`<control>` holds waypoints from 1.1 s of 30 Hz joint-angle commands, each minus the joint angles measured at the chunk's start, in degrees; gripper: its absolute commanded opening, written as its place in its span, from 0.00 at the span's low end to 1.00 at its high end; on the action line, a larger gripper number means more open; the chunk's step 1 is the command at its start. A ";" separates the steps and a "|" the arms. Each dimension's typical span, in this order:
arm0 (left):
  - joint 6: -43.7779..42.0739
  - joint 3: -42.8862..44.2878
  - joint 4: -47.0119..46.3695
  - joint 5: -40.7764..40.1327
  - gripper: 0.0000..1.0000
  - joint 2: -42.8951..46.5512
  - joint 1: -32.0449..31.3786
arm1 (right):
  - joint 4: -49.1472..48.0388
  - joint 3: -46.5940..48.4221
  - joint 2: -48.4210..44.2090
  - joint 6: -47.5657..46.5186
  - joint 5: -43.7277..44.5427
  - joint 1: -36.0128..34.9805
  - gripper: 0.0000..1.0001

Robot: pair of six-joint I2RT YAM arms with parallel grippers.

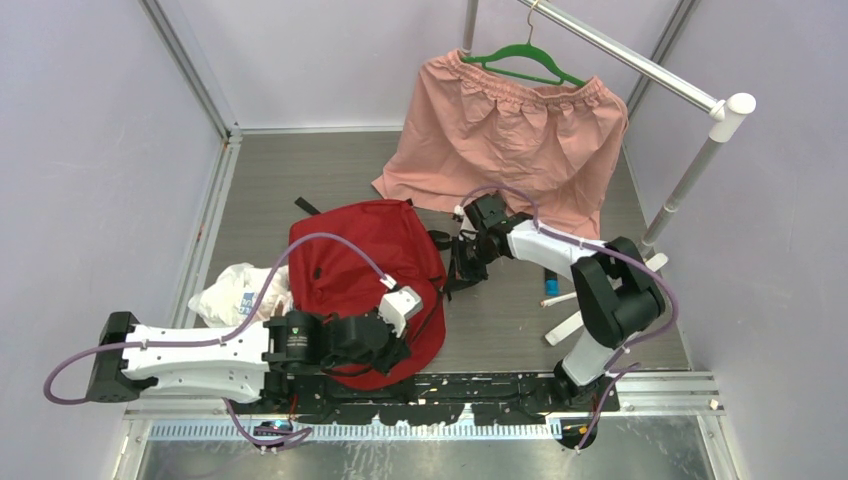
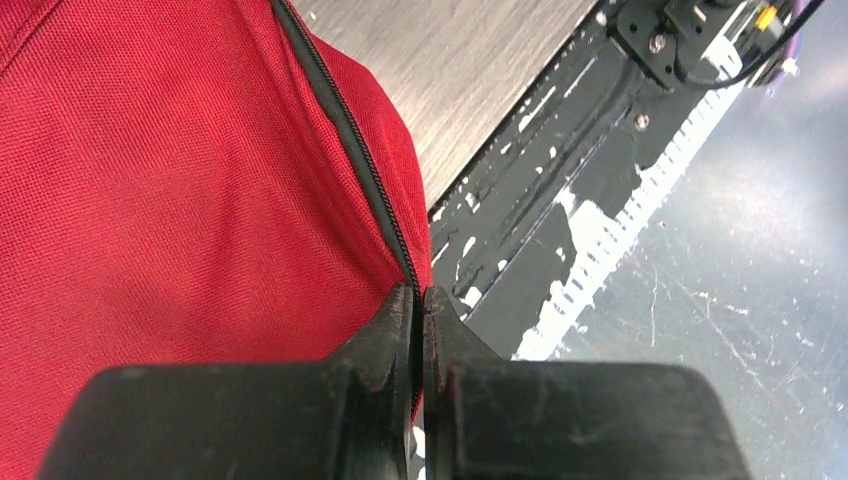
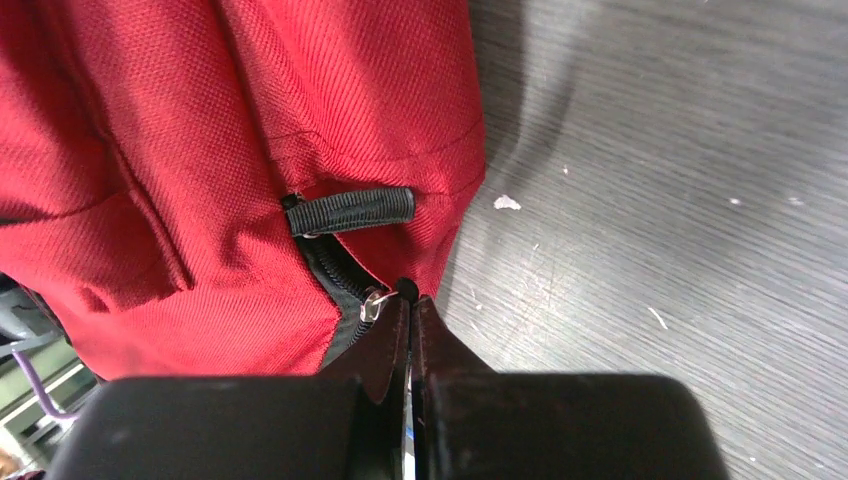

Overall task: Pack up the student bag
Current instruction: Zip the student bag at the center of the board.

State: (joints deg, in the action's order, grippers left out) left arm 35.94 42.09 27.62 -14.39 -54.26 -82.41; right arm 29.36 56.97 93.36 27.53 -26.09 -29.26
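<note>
The student bag [image 1: 350, 255], a large red backpack, lies on the grey table between the two arms. My left gripper [image 1: 405, 348] is at its near right edge. In the left wrist view the left gripper [image 2: 420, 295] is shut on the bag's [image 2: 180, 200] black zipper seam [image 2: 350, 140], which runs down between the jaws. My right gripper [image 1: 463, 272] is at the bag's right side. In the right wrist view the right gripper [image 3: 410, 300] is shut on the black zipper pull [image 3: 405, 288], next to a silver ring [image 3: 373, 306] and the bag's [image 3: 200, 120] fabric loop [image 3: 350, 210].
Pink shorts [image 1: 510, 150] hang from a green hanger [image 1: 525, 58] on a metal rack [image 1: 690, 160] at the back right. A white plastic bag [image 1: 235, 290] lies left of the backpack. A small blue item [image 1: 551, 286] lies by the rack's foot. The black base rail [image 1: 480, 385] runs along the near edge.
</note>
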 commanded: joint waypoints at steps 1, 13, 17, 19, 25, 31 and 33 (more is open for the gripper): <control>-0.58 5.27 1.45 9.45 0.00 1.21 -5.18 | -7.36 0.59 0.51 -2.09 9.96 3.83 0.01; -0.10 5.97 1.37 9.20 0.00 -1.41 -7.59 | -3.11 10.94 -2.85 -4.78 16.98 5.91 0.01; -0.21 6.17 1.21 8.27 0.00 -2.33 -8.03 | -3.35 13.00 -1.97 -4.25 16.51 6.18 0.01; -0.51 6.29 1.08 7.14 0.00 -2.35 -8.03 | -3.27 13.53 -2.08 -4.02 16.38 6.20 0.01; -0.08 8.99 4.84 -6.96 0.16 -0.15 -8.03 | -0.95 15.06 -5.33 -2.17 16.59 6.19 0.12; 5.65 9.42 11.16 -22.31 0.78 6.44 -8.03 | 4.95 13.89 -10.98 -3.79 18.72 6.20 0.63; 8.94 9.35 15.67 -27.00 0.86 8.75 -7.95 | 6.07 11.63 -13.46 -4.20 19.48 6.21 0.69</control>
State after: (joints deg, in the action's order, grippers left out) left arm 38.04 49.08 35.46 -28.75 -49.82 -90.52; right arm 34.96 69.19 86.54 25.10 -10.90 -22.39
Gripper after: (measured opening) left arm 0.799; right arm 0.645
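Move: The zip pull is already pinched in the right fingers. The zip's closed end, with its short black tab, lies about 3 cm ahead and 2 cm left of that hand at much the same height. The bag's black strap loop is some 10 cm ahead and 3 cm left. The left hand already grips the zip's edge at the near end of the bag, right at its fingertips; from that hand the closed end is roughly 19 cm ahead, 9 cm right and a bit lower. The zip pull, still pinched, is drawn up and forward towards the black tab: after a slight dip, the right hand rises about 5 cm and goes 3 cm forward while the left keeps the zip's edge gripped, easing slightly back. Then both hands open and come free, the right swinging forward, right and up, tipping about 20 degrees, the left lifting some 4 cm. ##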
